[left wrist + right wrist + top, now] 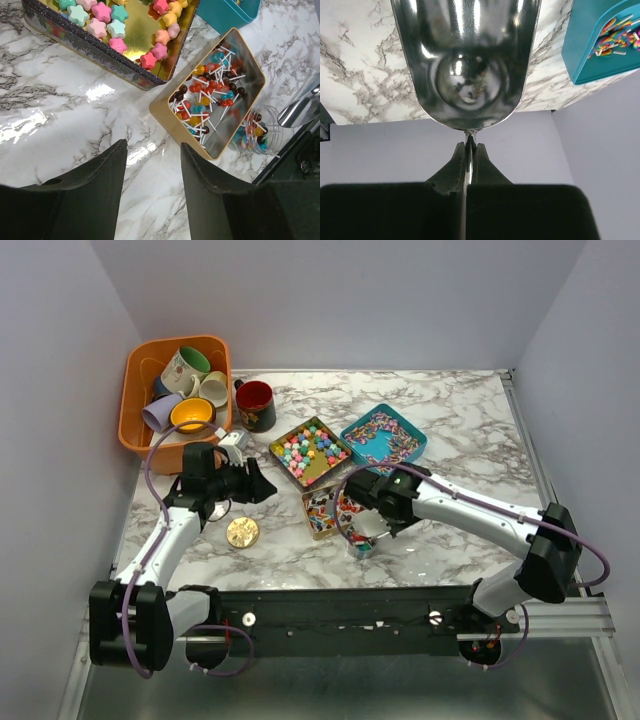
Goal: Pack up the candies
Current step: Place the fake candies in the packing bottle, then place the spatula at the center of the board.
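Pastel star candies fill a large gold tin. A smaller gold tin holds small lollipops. Colourful stick candies lie in a teal tin. A small clear jar with a few mixed candies stands beside the lollipop tin. My left gripper hovers open over bare marble, left of the lollipop tin, with nothing between its fingers. My right gripper is shut on the thin handle of a metal scoop, whose bowl is empty, close to the jar.
An orange basket of mugs sits at the back left, a dark red mug beside it. A flat round gold lid lies on the marble near my left arm. Grey walls enclose the table.
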Robot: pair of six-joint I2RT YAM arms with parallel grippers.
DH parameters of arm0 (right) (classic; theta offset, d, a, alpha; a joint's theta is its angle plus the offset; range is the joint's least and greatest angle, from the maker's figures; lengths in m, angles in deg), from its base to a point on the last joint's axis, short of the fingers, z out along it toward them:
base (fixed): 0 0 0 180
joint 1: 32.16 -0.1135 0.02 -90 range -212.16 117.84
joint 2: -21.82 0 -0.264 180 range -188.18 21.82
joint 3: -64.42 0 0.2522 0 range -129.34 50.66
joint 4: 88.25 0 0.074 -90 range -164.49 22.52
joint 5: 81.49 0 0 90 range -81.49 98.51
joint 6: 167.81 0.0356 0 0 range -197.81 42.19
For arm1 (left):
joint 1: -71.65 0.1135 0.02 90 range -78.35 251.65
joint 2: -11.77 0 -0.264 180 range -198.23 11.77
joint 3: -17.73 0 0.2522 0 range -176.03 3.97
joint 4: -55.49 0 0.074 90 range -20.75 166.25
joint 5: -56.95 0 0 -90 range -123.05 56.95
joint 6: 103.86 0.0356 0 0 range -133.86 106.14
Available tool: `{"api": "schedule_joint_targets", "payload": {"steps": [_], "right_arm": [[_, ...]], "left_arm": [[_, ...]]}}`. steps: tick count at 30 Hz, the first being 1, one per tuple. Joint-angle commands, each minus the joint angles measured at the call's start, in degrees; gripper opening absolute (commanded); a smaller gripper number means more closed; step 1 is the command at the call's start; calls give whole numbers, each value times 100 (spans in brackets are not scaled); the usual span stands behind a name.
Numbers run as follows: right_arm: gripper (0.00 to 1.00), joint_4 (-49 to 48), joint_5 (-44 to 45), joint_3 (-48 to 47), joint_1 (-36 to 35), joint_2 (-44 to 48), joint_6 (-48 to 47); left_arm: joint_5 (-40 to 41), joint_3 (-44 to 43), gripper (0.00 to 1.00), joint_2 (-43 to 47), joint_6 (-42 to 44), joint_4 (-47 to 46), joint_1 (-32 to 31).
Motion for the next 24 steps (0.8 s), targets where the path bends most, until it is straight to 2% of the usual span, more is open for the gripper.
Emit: {"api": "schedule_joint_targets", "payload": {"steps": [1, 5, 8, 9, 10, 12, 13, 15, 16, 24], "right_arm": [[1, 401, -16, -87, 190, 236, 100], [1, 163, -271, -236, 919, 218, 65], [1, -407, -1077, -857, 1876, 61, 398], [1, -565, -1602, -1061, 2166, -35, 573], [1, -898, -1851, -1228, 2769, -167, 1019], [1, -1163, -2517, -1719, 3283, -562, 1487], [1, -1417, -2774, -1879, 3746, -703, 2072], [1, -1638, -3362, -2273, 4153, -1168, 2690], [1, -1874, -3435, -2372, 4451, -1309, 3154], [1, -2140, -3155, -3734, 5350, -3023, 4020]], "left_arm": [[56, -146, 57, -190, -92, -125, 36], [13, -435, 56, -559, -118, -117, 36], [-40, -848, 56, -867, 48, 33, 1], [38, -1040, 56, -919, 127, 102, -60], [117, -1121, 56, -990, 206, 129, -96], [214, -1244, 56, -1060, 321, 173, -157], [223, -1297, 56, -1148, 356, 182, -192], [285, -1324, 56, -1227, 566, 304, -245], [372, -1324, 56, -1297, 654, 331, -306], [733, -1710, 55, -1825, 1305, 946, -456]]}}
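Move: The held scoop is bound for clear table right of the turquoise box, about 20 cm ahead of the right hand and 10 to its right, some 15 below. The turquoise box lies 16 ahead and 2 left of that hand; the bottle, under the scoop's blade, 4 back and 7 left. From the empty left hand, the star-candy tray is 8 ahead and 8 right, the lollipop box 14 right and 5 back, all roughly 12 below. The scoop, still pinched by its handle in the right hand, leaves the bottle's mouth, first rightward, then mostly forward past the right side of the turquoise box: some 20 cm out and 10 right, rising slightly before sinking at the end. The fingers stay downward while the wrist twists nearly 90 degrees clockwise. The left hand, open and empty, goes about 5 cm forward towards the star-candy tray, bobbing up and back down. ##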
